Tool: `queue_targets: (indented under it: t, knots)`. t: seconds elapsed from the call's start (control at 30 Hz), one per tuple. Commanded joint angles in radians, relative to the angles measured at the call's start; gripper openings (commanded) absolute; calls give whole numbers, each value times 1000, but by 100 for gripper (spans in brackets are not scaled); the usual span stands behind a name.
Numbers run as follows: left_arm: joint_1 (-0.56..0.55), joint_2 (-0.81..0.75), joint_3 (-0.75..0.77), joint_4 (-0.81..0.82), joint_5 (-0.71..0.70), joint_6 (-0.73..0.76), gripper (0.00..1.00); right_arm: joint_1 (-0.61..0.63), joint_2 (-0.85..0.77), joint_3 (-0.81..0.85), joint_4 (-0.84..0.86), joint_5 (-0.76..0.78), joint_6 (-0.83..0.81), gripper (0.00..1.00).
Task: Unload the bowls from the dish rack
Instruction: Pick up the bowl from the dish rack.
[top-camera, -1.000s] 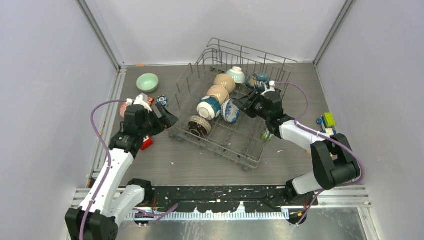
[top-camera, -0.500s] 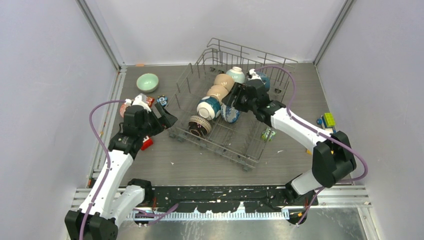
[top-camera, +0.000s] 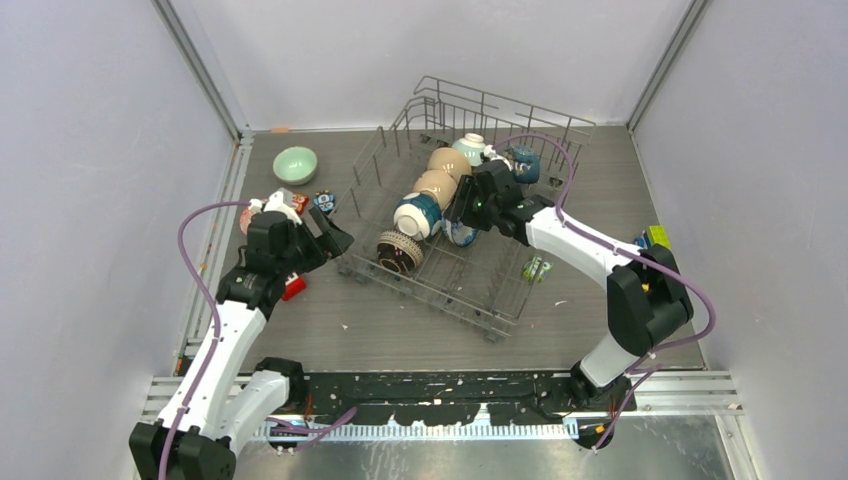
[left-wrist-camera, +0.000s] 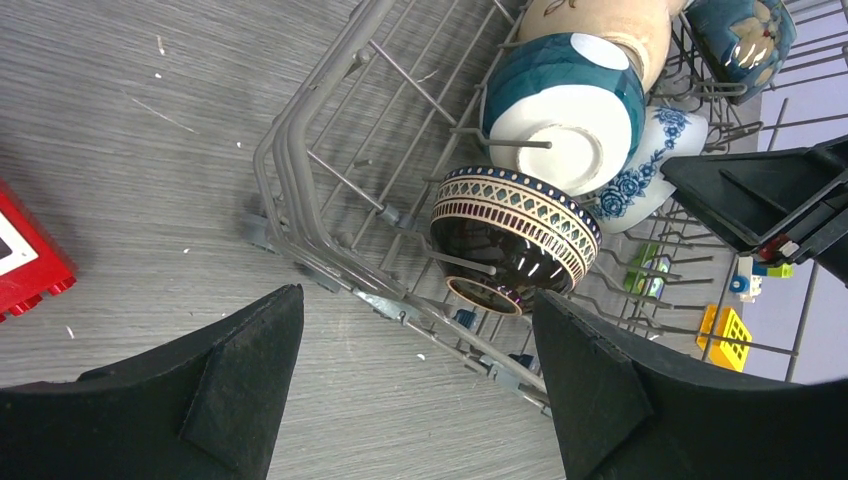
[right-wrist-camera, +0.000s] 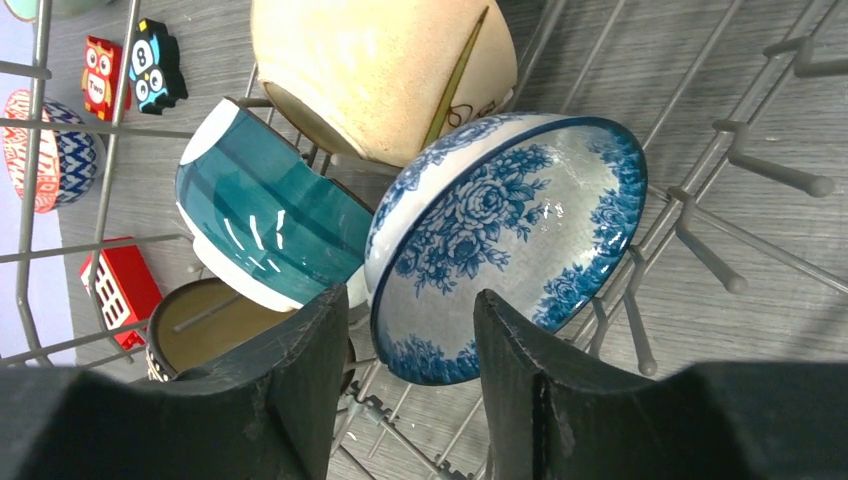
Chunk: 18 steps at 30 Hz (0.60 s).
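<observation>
The grey wire dish rack (top-camera: 505, 112) stands mid-table with several bowls in it. They are two tan ones (top-camera: 438, 184), a white-teal one (top-camera: 418, 214), a dark brown ribbed one (top-camera: 400, 251), a pale one (top-camera: 472, 148) and a dark blue one (top-camera: 522, 162). My right gripper (top-camera: 462, 212) is open inside the rack. Its fingers (right-wrist-camera: 300, 380) stand either side of the lower rim of the blue-white patterned bowl (right-wrist-camera: 510, 220). My left gripper (top-camera: 335, 232) hangs open over the table by the rack's left side (left-wrist-camera: 300, 170), facing the brown bowl (left-wrist-camera: 510, 235). A mint green bowl (top-camera: 296, 164) sits on the table at the far left.
A red block (top-camera: 293, 288) and a red-and-blue patterned bowl (right-wrist-camera: 40, 150) lie by the left arm, with small owl figures (right-wrist-camera: 155, 65) near them. A green toy (top-camera: 536, 268) lies right of the rack, and yellow-green blocks (top-camera: 655, 240) sit near the right wall.
My right arm has shifted slightly left at the blue-white bowl, which its fingers now flank. The left arm has not moved.
</observation>
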Motion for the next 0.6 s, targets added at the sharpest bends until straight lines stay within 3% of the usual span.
queue_targets:
  t: [0.0, 0.57]
  knots:
    - [-3, -21, -5, 3, -13, 21, 85, 6, 12, 51, 24, 13, 2, 51]
    - [-3, -26, -10, 2, -26, 25, 85, 6, -3, 14, 88, 9, 29, 19]
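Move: The right hand is already at the blue floral bowl, its open fingers astride the bowl's near-left wall: the bowl's middle is level with it, about 2 cm to its right and 3 cm lower. The teal bowl lies some 7 cm to the hand's left, level with it; the nearer tan bowl is about 5 cm ahead and 4 cm left. From the left hand, the floral bowl is about 7 cm ahead and 22 cm right, 8 cm lower. Easing left and forward by roughly 1.5 cm in all, almost level and with barely any turn of the wrist, the right hand brings its fingertips farther over the floral bowl's wall while the fingers close from about half open to a narrow gap, one finger outside the bowl towards the teal bowl, the other inside it, ending at or against the rim. ##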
